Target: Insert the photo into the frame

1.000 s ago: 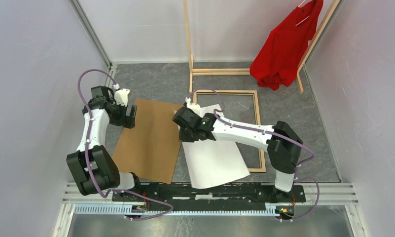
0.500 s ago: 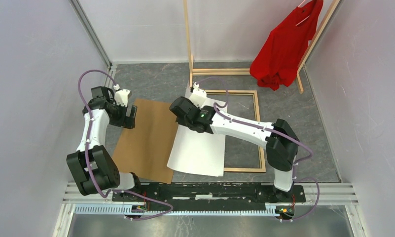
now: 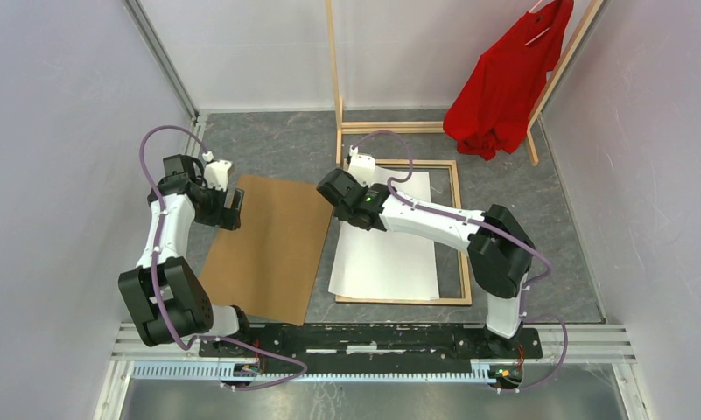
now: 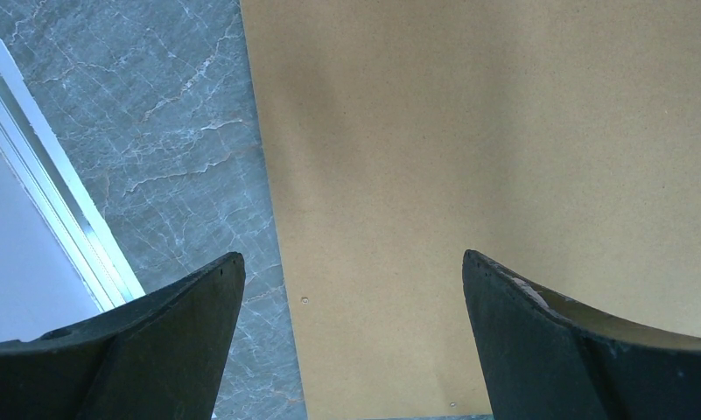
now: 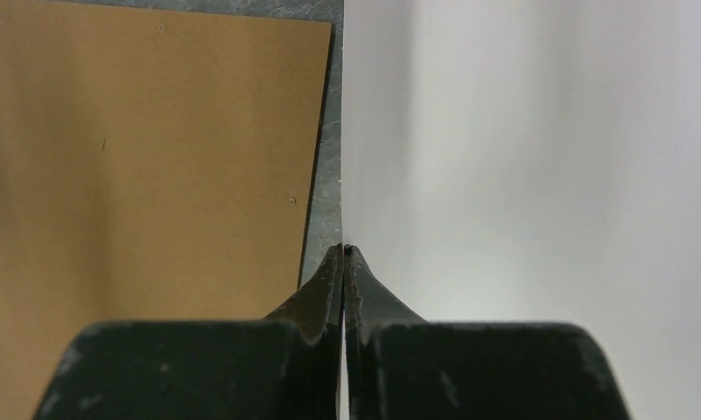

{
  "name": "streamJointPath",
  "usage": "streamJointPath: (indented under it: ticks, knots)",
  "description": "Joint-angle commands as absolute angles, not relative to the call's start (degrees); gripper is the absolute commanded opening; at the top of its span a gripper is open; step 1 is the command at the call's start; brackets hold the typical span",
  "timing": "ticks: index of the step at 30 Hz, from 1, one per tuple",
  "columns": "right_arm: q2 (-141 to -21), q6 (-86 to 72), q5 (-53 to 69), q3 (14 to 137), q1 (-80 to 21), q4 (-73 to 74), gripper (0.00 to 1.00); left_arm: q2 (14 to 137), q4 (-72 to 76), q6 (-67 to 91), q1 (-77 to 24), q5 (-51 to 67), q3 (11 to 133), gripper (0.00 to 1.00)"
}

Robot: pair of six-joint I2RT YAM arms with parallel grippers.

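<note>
The photo (image 3: pixel 386 249) lies white back up over the left part of the frame (image 3: pixel 457 229), whose light wood rails show on the far, right and near sides. Its left edge runs along the frame's left rail. My right gripper (image 3: pixel 341 192) is at the photo's far left edge, shut on the photo (image 5: pixel 539 157); in the right wrist view the fingertips (image 5: pixel 344 250) pinch the sheet's edge. My left gripper (image 3: pixel 231 206) hangs open over the far left edge of the brown backing board (image 3: pixel 268 249), with nothing between its fingers (image 4: pixel 354 258).
The brown backing board (image 4: pixel 504 131) lies flat left of the frame, a narrow strip of grey floor (image 5: pixel 329 175) between it and the photo. A tall wooden rack (image 3: pixel 336 79) with a red shirt (image 3: pixel 504 83) stands at the back. Walls close in left and right.
My right gripper has carried the photo away and to the right, turning it from a slanted pose to lie square over the frame. The left arm has not moved.
</note>
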State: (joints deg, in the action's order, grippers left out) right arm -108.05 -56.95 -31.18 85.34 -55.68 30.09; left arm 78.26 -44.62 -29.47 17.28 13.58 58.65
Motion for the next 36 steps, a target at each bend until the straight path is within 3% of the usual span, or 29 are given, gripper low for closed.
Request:
streamJointPath:
  ticks: [1, 36]
  knots:
    - [-104.2, -53.3, -33.2, 85.6, -54.5, 30.2, 0.0, 78.4, -43.6, -29.4, 17.4, 13.4, 59.0, 1.0]
    - [-103.0, -58.3, -40.0, 81.0, -51.3, 35.2, 0.0, 79.0, -43.6, -30.5, 17.3, 13.1, 58.7, 0.99]
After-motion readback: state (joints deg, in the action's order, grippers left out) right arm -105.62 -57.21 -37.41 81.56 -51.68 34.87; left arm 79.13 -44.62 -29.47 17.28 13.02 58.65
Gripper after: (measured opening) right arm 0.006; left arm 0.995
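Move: The shut right fingers hold the photo by its left edge, its sheet spread over the frame. The frame's middle lies about 15 cm to the right, 3 cm back and roughly 8 cm below; its left rail is only about 1 cm to the right and 3 cm back at that depth. The brown board's middle is some 17 cm to the left and 7 cm back. From the idle left hand, the frame's middle lies about 42 cm right and 4 cm back. Keeping its pinch on the photo's left edge, the right hand draws the photo about 6.5 cm to the right, away from the brown board and in over the frame's left rail towards the opening, with a slight lift and a small reach forward at the start before it sinks to end about 1 cm lower. Along the way the wrist rolls some 10 degrees so its left side dips and it turns clockwise a little, the fingers staying shut on the edge. ##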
